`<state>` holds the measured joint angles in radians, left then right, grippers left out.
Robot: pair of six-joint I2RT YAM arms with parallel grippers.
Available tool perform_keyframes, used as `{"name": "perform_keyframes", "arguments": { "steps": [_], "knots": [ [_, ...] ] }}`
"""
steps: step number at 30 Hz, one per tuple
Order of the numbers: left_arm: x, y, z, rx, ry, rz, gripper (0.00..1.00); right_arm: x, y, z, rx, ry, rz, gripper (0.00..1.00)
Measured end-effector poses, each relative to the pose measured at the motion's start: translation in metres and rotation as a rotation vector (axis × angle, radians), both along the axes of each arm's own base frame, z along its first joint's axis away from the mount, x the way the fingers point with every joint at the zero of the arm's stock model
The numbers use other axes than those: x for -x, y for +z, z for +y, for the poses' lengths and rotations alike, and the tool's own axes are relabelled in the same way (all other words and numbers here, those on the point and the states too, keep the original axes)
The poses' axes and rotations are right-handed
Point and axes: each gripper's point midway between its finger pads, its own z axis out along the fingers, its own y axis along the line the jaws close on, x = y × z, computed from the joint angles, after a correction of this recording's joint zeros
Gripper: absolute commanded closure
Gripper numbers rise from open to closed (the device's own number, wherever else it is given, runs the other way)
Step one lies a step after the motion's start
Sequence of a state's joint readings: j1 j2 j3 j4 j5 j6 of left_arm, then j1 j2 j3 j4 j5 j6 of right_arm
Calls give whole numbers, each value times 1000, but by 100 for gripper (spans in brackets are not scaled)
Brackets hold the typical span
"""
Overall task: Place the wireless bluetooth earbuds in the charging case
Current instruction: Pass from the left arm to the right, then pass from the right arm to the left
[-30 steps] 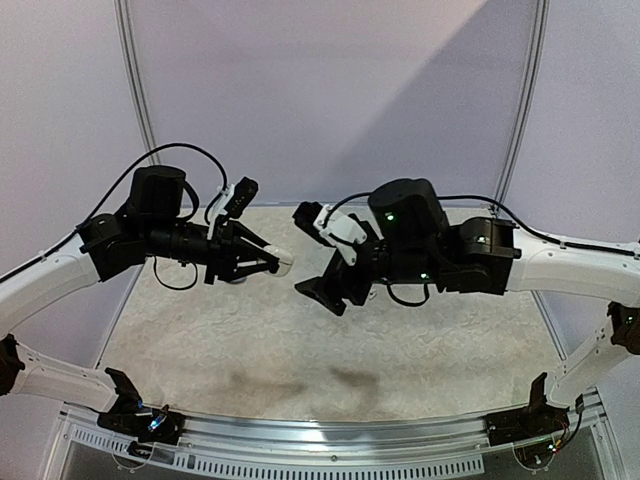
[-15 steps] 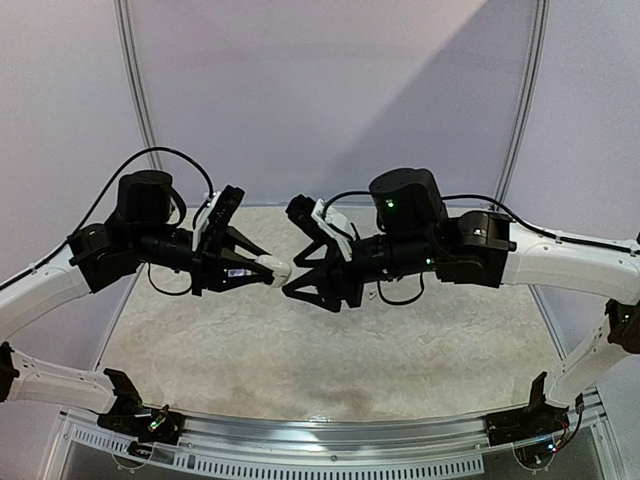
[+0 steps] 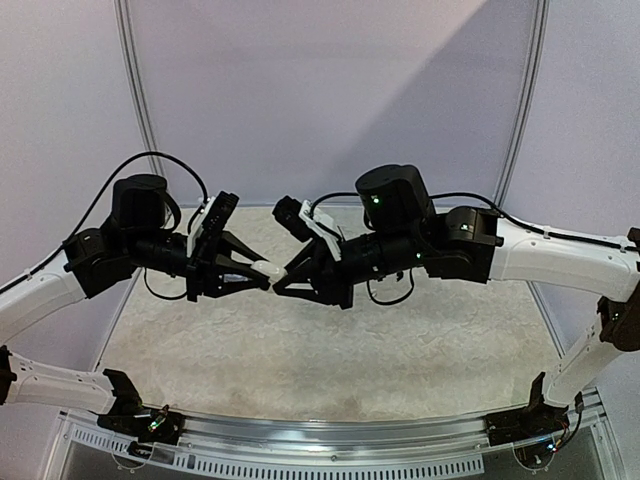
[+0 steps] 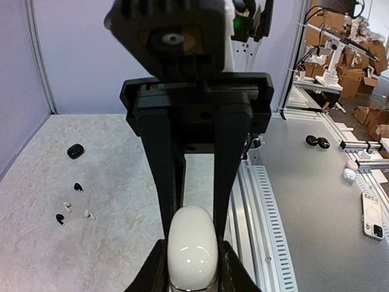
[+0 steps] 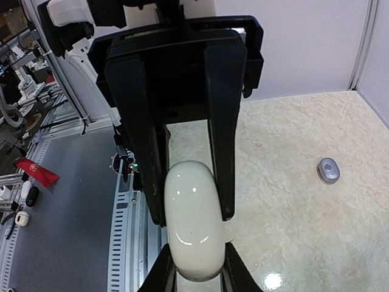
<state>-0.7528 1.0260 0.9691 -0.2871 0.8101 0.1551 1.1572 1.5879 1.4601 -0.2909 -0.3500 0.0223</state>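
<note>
A glossy white charging case hangs in mid-air between the two arms, lid shut. My left gripper is shut on one end of it, its fingers hugging the case in the left wrist view. From the opposite side my right gripper is shut on the other end of the case. Several tiny earbuds lie loose on the table far below: black ones and white ones.
A small black case lies on the table beyond the earbuds. A silvery-grey case lies on the table on the left side. The table's slotted metal rail runs under the grippers. White walls enclose the back and sides.
My right gripper has moved left to the white case and gone from wide open to shut around its free end. My left gripper has kept its hold and shifted slightly left.
</note>
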Motion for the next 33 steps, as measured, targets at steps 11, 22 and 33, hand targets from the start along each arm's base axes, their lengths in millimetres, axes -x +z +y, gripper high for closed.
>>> {"name": "perform_keyframes", "arguments": {
  "steps": [11,22,33],
  "knots": [
    [1,-1,-1,3,-2,13,28,3,0,0,-1,20,7,100],
    [2,-7,2,11,29,23,10,-4,4,-16,27,-43,-43,100],
    [2,-16,4,-1,47,17,1,-7,12,-35,57,-85,-92,100]
  ]
}}
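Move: The white charging case is pinched between both hands, its middle about 1 cm to the right of the left hand and some 2 cm to the left of the right hand, at their height. On the table roughly 30 cm below, the purple case lies some 22 cm ahead and 13 cm to the left of the left hand. The white earbuds lie around 20 cm ahead and 17 cm to the right of the right hand. The left fingers let go of the white case, opening from a narrow grip to fully wide while that hand stays nearly in place, sinking about 1.5 cm. The right fingers keep their pinch; once the left has opened, the right hand draws the case about 3.5 cm to the right, away from the left hand, rising about 1 cm and turning slightly clockwise. ##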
